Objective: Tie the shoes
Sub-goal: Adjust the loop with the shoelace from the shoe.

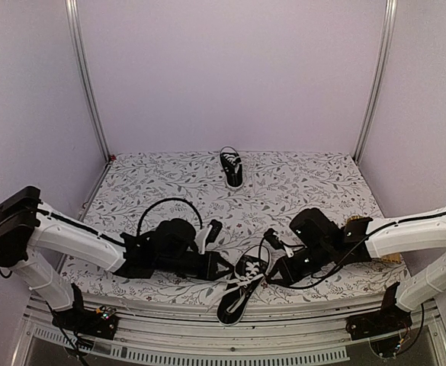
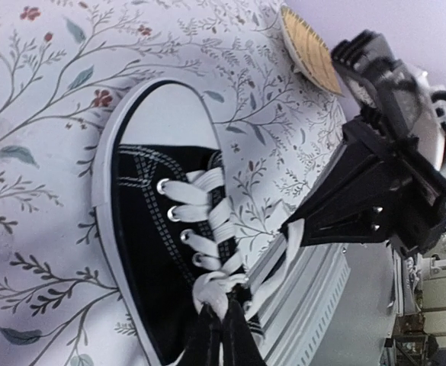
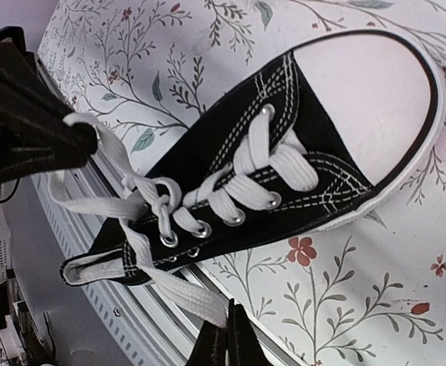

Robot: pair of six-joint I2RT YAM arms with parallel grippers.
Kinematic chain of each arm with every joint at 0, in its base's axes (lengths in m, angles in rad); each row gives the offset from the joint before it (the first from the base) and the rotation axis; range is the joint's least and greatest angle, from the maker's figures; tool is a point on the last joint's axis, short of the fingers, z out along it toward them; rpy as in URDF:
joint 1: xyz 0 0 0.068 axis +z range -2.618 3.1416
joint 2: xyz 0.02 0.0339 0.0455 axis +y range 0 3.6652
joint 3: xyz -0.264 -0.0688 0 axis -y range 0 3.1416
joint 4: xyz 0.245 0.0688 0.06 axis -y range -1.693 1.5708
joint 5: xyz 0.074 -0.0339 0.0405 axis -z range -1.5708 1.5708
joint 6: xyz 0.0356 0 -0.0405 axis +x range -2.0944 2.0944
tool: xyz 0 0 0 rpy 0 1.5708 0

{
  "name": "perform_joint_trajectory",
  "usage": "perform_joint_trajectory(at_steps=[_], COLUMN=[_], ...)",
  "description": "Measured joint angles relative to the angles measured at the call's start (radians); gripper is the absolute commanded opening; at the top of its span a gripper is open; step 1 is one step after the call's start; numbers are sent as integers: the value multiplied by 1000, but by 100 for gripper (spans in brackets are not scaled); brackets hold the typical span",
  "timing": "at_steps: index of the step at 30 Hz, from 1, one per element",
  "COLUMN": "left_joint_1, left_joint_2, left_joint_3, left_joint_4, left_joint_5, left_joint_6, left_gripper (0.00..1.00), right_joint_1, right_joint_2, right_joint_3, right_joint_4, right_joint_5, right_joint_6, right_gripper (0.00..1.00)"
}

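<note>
One of the shoes (image 1: 240, 288), a black sneaker with a white toe cap, lies at the table's front edge with its heel over the rail. My left gripper (image 2: 221, 314) is shut on a white lace (image 2: 207, 291) bunched at the top eyelets. It comes at the shoe from the left (image 1: 221, 267). My right gripper (image 3: 228, 314) is shut on the other lace strand (image 3: 173, 282), which runs flat from the shoe's collar (image 3: 93, 267). It sits just right of the shoe (image 1: 272, 273). The laces cross in a loose twist (image 3: 155, 200) above the top eyelets. The second shoe (image 1: 232, 168) stands alone at the far middle.
The floral tablecloth (image 1: 299, 183) covers the table, and a ribbed metal rail (image 1: 283, 309) runs along its front edge under the shoe's heel. A tan woven object (image 2: 308, 44) lies by the right arm. A black cable (image 1: 165, 204) loops above the left arm.
</note>
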Motion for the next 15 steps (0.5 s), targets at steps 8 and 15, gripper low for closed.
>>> perform_joint_trajectory(at_steps=[8,15], left_joint_1=[-93,-187], left_joint_2=[-4,-3], left_joint_3=[114,116], left_joint_4=[-99,-125], left_joint_5=[-56,-62], left_joint_6=[161,220], left_gripper=[0,0], right_joint_1=[-2,-11], right_joint_2=[1,2], right_joint_3=[47,47], right_joint_4=[-6,-21], right_joint_5=[19,29], right_joint_6=[18,28], right_gripper=[2,2])
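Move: Both grippers are already shut on shoelace strands at the black shoe. The shoe's heel opening, where the left hand carries its strand, lies about 9 cm back, 2 cm right and 7 cm below that hand; the knot is roughly 4 cm to the hand's right, 2 cm back and 5 cm down. From the right hand that knot sits some 8 cm left, 1 cm back and 4 cm lower. Still pinching its shoelace strand, the left hand draws it up and to the right, then mainly back over the shoe towards the heel, about 6 cm back, 4 cm right and 2 cm up in all, the wrist swinging clockwise by roughly 15 degrees and tilting. The right hand keeps its own strand pinched and eases only slightly up and forward. ##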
